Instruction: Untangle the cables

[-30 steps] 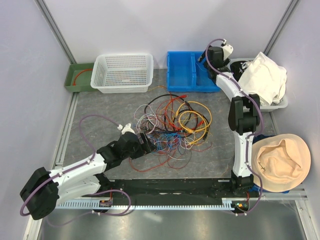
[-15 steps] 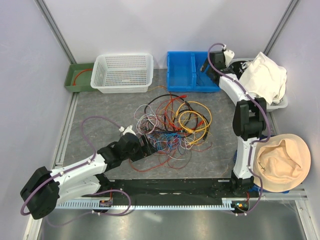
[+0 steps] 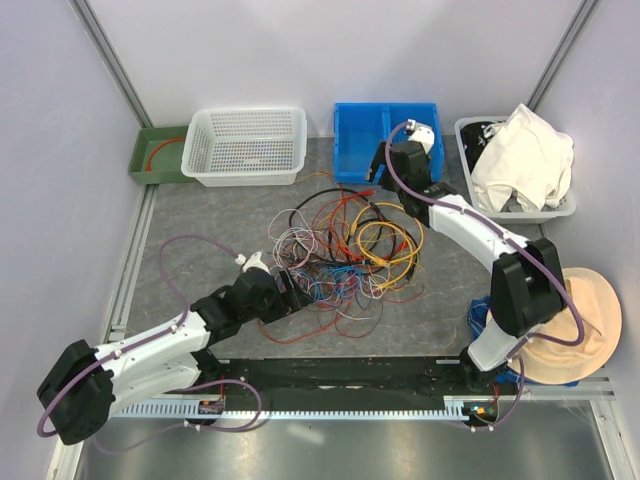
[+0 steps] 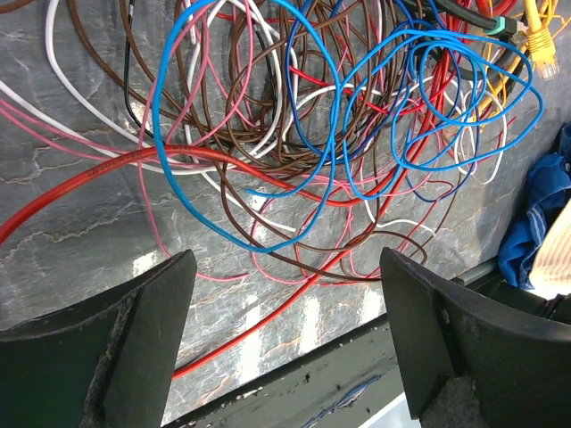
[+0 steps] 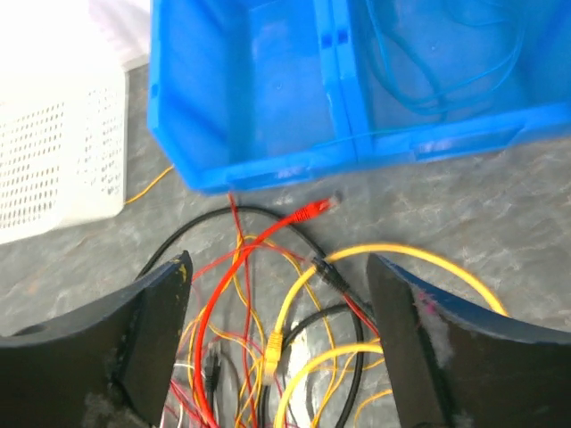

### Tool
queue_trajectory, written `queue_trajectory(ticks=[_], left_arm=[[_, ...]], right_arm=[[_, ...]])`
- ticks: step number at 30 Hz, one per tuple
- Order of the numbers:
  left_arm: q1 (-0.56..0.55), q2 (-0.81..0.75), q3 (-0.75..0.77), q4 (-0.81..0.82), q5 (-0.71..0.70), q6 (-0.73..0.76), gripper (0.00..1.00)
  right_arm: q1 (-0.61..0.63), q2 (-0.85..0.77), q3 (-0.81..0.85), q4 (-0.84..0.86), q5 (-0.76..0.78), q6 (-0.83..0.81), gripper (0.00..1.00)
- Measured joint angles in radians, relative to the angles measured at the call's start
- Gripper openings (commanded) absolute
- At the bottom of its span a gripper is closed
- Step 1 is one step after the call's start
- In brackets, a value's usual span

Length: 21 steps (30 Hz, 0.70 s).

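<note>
The cables (image 3: 345,245) lie in a tangle of red, orange, yellow, blue, white, brown and black wires in the middle of the grey mat. My left gripper (image 3: 295,282) is at the pile's near-left edge. In the left wrist view it (image 4: 285,259) stands open, and red, pink and brown wires on the mat pass under its jaws. Blue loops (image 4: 357,116) lie just ahead. My right gripper (image 3: 383,180) hovers over the pile's far edge. It (image 5: 278,259) is open and empty above a red plug (image 5: 314,209) and a yellow plug (image 5: 272,343).
A blue bin (image 3: 355,145) stands behind the pile, with a thin blue cable (image 5: 446,62) in its right compartment. To its left are a white basket (image 3: 245,145) and a green tray (image 3: 155,152). A grey tub of white cloth (image 3: 520,160) and a straw hat (image 3: 565,325) lie on the right.
My right arm has swung from over the blue bin's back right corner forward and left, to the pile's far edge. The left gripper has barely moved.
</note>
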Motion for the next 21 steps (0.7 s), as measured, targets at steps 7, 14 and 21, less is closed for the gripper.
queue_trajectory(ticks=[7,14,21], left_arm=[[-0.001,-0.045,-0.005,-0.001,-0.025,0.003,0.9],[-0.001,-0.007,0.033,0.001,-0.053,0.045,0.91],[-0.001,0.039,0.063,0.018,-0.051,0.067,0.91]], right_arm=[[0.04,-0.194,-0.356,0.109,-0.091,0.01,0.84],[0.129,-0.394,-0.565,0.116,-0.116,-0.014,0.84],[0.194,-0.422,-0.72,0.124,-0.141,-0.041,0.82]])
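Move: Nearly below the right hand lies the red plug. The yellow plugs at the tangle's edge are about 17 cm back, 1 cm right and 18 cm lower; the yellow coil's middle is some 12 cm back and 5 cm right, the blue loops roughly 21 cm back and 6 cm left. The blue box stands 9 cm ahead, 5 cm right. From the left hand, the yellow plugs are about 4 cm ahead, 16 cm right, 5 cm below. Drawing swiftly back from beside the blue box, the empty right hand travels about 18 cm towards its base and sinks 12 cm, over the yellow coil to just above the yellow plugs. It turns some 20 degrees counter-clockwise and tips its fingers further down, keeping them wide open. Forward and up by about 2 cm each, the open left hand eases beside the tangle. ##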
